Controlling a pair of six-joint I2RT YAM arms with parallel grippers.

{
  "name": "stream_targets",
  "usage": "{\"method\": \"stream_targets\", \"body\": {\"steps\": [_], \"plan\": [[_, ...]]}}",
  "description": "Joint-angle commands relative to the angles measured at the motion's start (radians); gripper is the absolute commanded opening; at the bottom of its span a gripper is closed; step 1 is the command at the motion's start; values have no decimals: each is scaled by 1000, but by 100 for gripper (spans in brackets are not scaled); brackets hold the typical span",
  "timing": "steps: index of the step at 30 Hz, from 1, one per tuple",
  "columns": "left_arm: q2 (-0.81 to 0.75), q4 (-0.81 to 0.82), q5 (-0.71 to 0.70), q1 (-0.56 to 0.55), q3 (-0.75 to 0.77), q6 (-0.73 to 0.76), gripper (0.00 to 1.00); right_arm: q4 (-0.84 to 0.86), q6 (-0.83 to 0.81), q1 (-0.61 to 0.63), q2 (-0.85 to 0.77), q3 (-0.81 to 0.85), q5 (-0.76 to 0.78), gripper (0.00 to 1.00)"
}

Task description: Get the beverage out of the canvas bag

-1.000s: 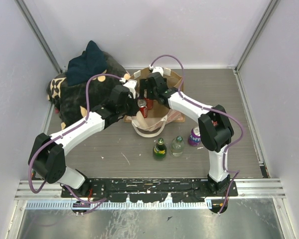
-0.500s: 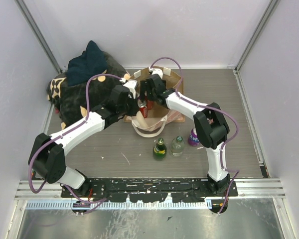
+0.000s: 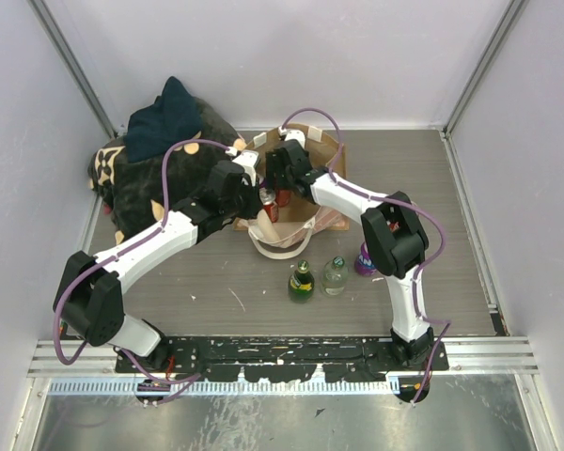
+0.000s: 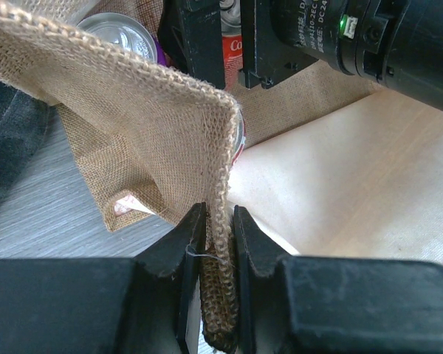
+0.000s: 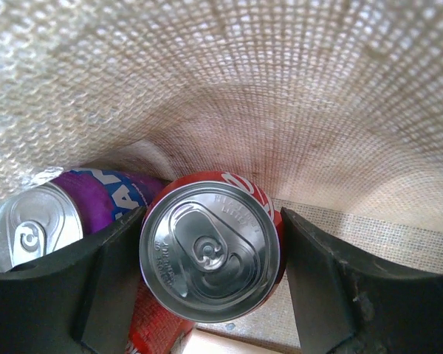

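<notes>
The tan canvas bag (image 3: pixel 305 150) stands at the back centre with its cream handles (image 3: pixel 280 246) hanging forward. My left gripper (image 4: pixel 220 221) is shut on the bag's woven rim (image 4: pixel 207 110) and holds it aside. My right gripper (image 5: pixel 210 221) is down inside the bag, its fingers (image 5: pixel 111 258) against both sides of an upright red soda can (image 5: pixel 210 254). A purple can (image 5: pixel 52 214) leans beside it in the bag. The red can also shows in the top view (image 3: pixel 273 205) between the two grippers.
A green bottle (image 3: pixel 301 282), a clear bottle (image 3: pixel 335 275) and a purple can (image 3: pixel 367 258) stand on the table in front of the bag. A black bag with tan pattern (image 3: pixel 155 183) and a dark blue cloth (image 3: pixel 169 117) lie at the back left.
My right arm's elbow has swung left toward the bag and the gripper has shifted slightly. The left arm and the red can have stayed in place.
</notes>
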Motion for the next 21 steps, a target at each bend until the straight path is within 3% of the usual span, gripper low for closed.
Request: {"method": "stream_targets", "body": {"steps": [1,12,21], "plan": [[21,-32,-33,7,-7,4,18,-80,-108,1,-87,23,30,1],[25,-24,-28,6,6,9,18,27,-249,10,-425,64,77,1],[33,-26,-17,7,6,9,17,236,-420,9,-778,-122,355,1]]}}
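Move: The right hand already has the red can gripped deep in the bag. The open table beside the bag is marked by the table's purple can, about 22 cm back and 21 cm right of this hand, 5 lower, and the table's red can, some 15 back and 27 right. The bag's red can stands 6 cm back and 3 left, its purple can about 6 left and 1 back. From the left hand, the table's purple can lies 10 back, 25 right, 10 lower. The right hand keeps its grip on the red can near its top and draws it up out of the bag, first easing a couple of centimetres back and to the right with a slight roll, then climbing ever faster to nearly 30 cm up while drifting about 9 cm right and 7 cm back, the fingers tipping upward by some 30 degrees. The left hand stays still and keeps the bag's rim pinched between its fingers, holding that side of the bag in place. ##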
